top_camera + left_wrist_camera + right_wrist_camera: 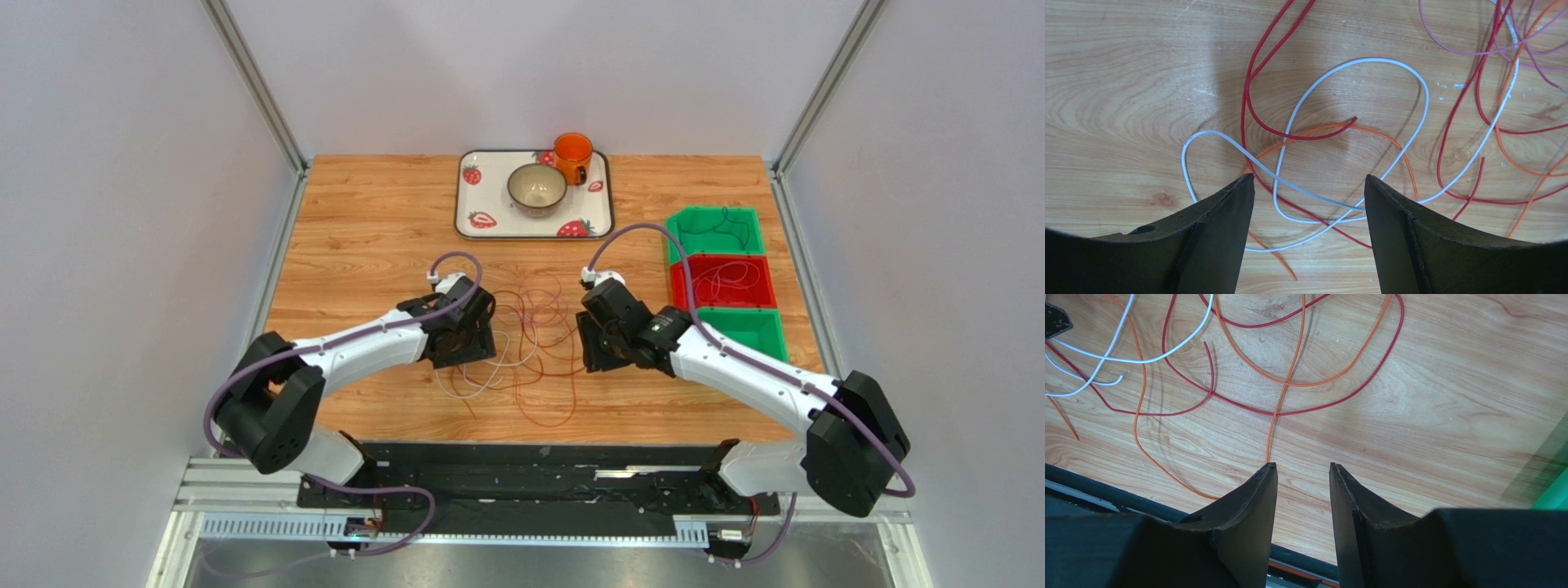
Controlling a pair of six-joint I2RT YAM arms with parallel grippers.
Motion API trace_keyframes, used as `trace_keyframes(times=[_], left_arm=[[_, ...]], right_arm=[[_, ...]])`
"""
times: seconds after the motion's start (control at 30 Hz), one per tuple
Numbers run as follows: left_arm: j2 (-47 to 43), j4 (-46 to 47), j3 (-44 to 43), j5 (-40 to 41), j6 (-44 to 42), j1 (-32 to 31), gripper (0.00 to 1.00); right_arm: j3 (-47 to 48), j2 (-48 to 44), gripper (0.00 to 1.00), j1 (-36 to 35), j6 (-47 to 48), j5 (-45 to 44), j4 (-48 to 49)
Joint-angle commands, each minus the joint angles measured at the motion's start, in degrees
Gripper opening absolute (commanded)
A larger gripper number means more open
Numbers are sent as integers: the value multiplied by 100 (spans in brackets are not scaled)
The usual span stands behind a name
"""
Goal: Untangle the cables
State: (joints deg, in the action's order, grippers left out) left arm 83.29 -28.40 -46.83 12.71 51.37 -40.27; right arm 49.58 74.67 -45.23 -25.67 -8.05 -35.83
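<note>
The cables (534,355) lie in a loose tangle of thin red, orange and white loops on the wooden table between my two arms. My left gripper (472,337) hovers over the tangle's left side. In the left wrist view it (1308,179) is open wide, with a white cable (1364,60), a red cable (1246,98) and an orange cable (1339,127) crossing on the wood below the gap. My right gripper (597,343) stands at the tangle's right side. In its own view it (1302,467) is open narrowly and holds nothing. An orange cable (1281,404) runs on under its left fingertip.
A strawberry-print tray (470,208) at the back holds a bowl (537,188) and an orange mug (572,156). At the right stand a green bin (714,213), a red bin (769,284) and another green bin (748,333); the two farther ones hold thin wires. The black front rail (1082,484) runs close under the right gripper.
</note>
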Motion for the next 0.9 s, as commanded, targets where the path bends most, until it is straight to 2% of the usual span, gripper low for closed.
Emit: trace_keyframes(times=[0.0, 0.03, 0.13, 0.17, 0.23, 0.27, 0.5, 0.63, 0.77, 0.87], left_arm=[[196, 63, -291, 275, 31, 54, 73], [310, 37, -396, 302, -4, 54, 71], [451, -77, -529, 337, -57, 55, 54], [452, -69, -529, 337, -57, 54, 34], [365, -69, -503, 390, -57, 63, 19], [320, -51, -494, 390, -66, 63, 0], [-382, -797, -1169, 600, -697, -173, 0], [-1277, -798, -1478, 382, -1366, -446, 0], [-1885, -676, -1689, -320, -1893, -499, 0], [-2307, -352, -1768, -1198, -2376, -525, 0]], right_arm=[[-115, -173, 40, -21, -70, -135, 85], [-124, -155, 40, -21, -78, -126, 77], [-150, -181, 39, -21, -70, -135, 41], [-159, -199, 39, -21, -70, -144, 41], [-186, -260, 39, -21, -70, -170, 33], [-194, -269, 39, -21, -78, -170, 24], [-177, -348, 37, -21, -105, 119, 208], [68, -576, 38, -21, 0, 523, 331], [332, -928, 40, -21, 97, 1042, 489], [516, -1244, 44, -21, 141, 1175, 586]])
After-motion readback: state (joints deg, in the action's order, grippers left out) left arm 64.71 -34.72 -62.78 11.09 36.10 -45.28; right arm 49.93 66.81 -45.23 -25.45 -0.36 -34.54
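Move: The white cable's nearest strand lies between the left hand's open fingers, about 2 cm ahead and 1 cm below; the red cable's loose end is some 4 cm ahead and 2 cm right, the orange cable's free end 4 cm back and 1 cm left, and the purple tangle about 9 cm ahead and 12 cm right. From the right hand, that white strand lies roughly 18 cm left, 4 cm ahead and 5 cm below. The white cable is pinched by the left hand, which eases forward a centimetre or two just over the table and shuts fully on the strand, then carries it up by nearly 20 cm and slightly left, tilting its fingers outward and turning clockwise, about 30 degrees in all. The right hand, partly open and empty, dips slightly, then rises about 5 cm while drifting left. ##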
